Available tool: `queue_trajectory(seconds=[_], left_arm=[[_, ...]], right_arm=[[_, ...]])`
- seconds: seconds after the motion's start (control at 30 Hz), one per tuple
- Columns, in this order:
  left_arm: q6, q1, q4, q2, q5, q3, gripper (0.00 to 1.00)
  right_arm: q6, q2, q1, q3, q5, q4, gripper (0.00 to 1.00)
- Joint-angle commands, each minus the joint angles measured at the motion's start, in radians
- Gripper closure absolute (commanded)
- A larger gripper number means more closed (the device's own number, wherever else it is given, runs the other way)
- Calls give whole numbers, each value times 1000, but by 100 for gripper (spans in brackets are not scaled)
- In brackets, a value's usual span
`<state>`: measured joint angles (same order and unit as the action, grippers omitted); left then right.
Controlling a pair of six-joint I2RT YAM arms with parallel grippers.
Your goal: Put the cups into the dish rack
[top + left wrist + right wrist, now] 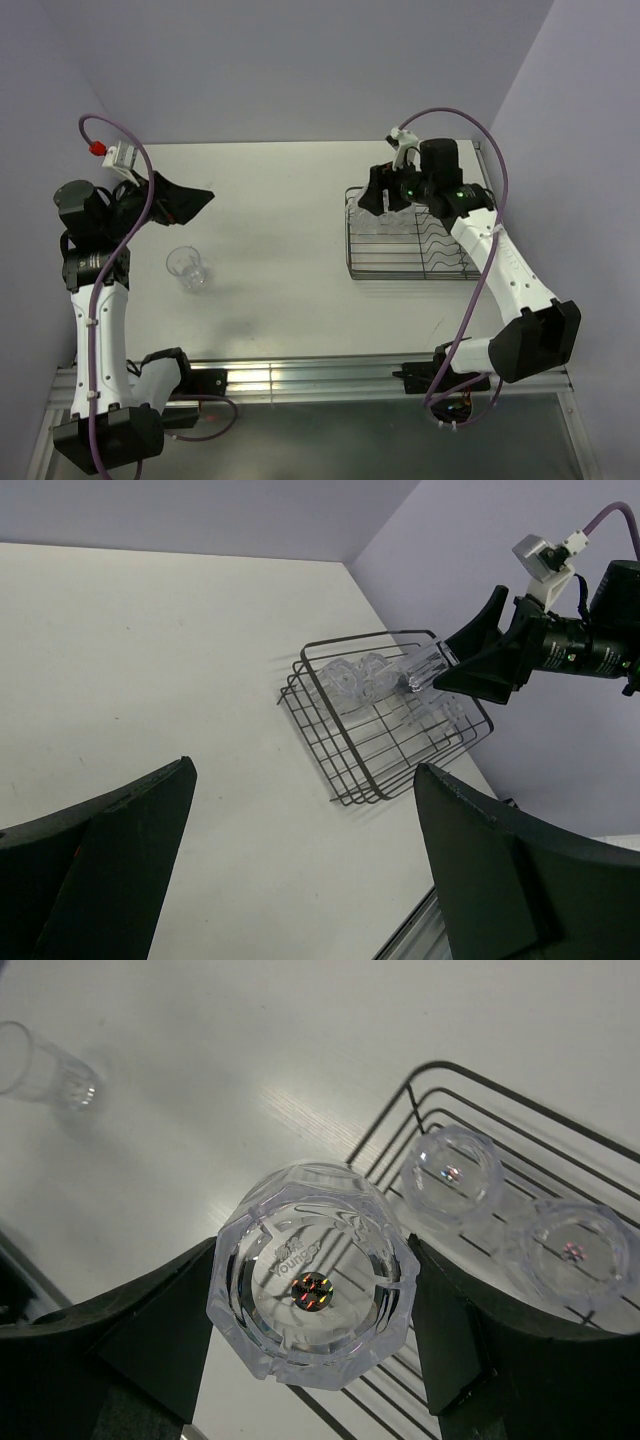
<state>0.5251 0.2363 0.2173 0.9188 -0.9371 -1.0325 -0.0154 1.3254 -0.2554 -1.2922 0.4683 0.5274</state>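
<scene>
My right gripper (312,1295) is shut on a clear faceted cup (312,1275), its base turned toward the wrist camera, above the left end of the dish rack (400,262). Two more clear cups (452,1172) (572,1250) sit upside down in the rack. Another clear cup (187,267) stands on the table at the left; the right wrist view shows this cup (40,1065) at its top left. My left gripper (195,200) hovers open and empty above and behind that cup. From the left wrist, the rack (350,770) and the held cup (425,668) show in the distance.
Purple walls close in the white table at the back and right. A metal rail (300,378) runs along the near edge between the arm bases. The right arm (500,260) reaches over the rack's right side.
</scene>
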Motion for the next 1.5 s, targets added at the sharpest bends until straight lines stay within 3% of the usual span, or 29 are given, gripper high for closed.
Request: queue_trajectory(seconds=[0.0, 0.97, 1.47], left_arm=[[-50, 3, 11, -12, 3, -31, 1], [-66, 3, -15, -6, 20, 2, 1], [-80, 3, -18, 0, 29, 9, 1]], right_arm=[[89, -52, 2, 30, -112, 20, 84], [166, -26, -93, 292, -290, -162, 89], [117, 34, -174, 349, -338, -260, 82]])
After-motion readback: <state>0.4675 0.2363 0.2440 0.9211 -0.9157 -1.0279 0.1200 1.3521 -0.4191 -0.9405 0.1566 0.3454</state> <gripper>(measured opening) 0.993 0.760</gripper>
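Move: The right hand already holds a clear cup, about 26 cm above its foot's level. The free spot in the dish rack's near-left part is some 19 cm below and 3 cm back from it. The rack's left rim runs about 5 cm to the hand's left, 16 cm down; one racked cup stands about 7 cm ahead, straight out and 18 cm down, with a second roughly 8 cm to the right of that one. From the idle left hand, the spot lies about 35 cm right, 3 cm ahead and 28 cm below. Keeping its grip on the clear cup, the right hand sinks about 13.5 cm towards the rack's near-left part, sliding some 4 cm to the right and a little back on the way down and then easing left again almost to its starting line, just inside the left rim. As it sinks it rolls about 20 degrees, its left side dropping, so the fingers, still aimed forward-left, tip more steeply down, with the cup brought in on the near side of the two racked cups. ##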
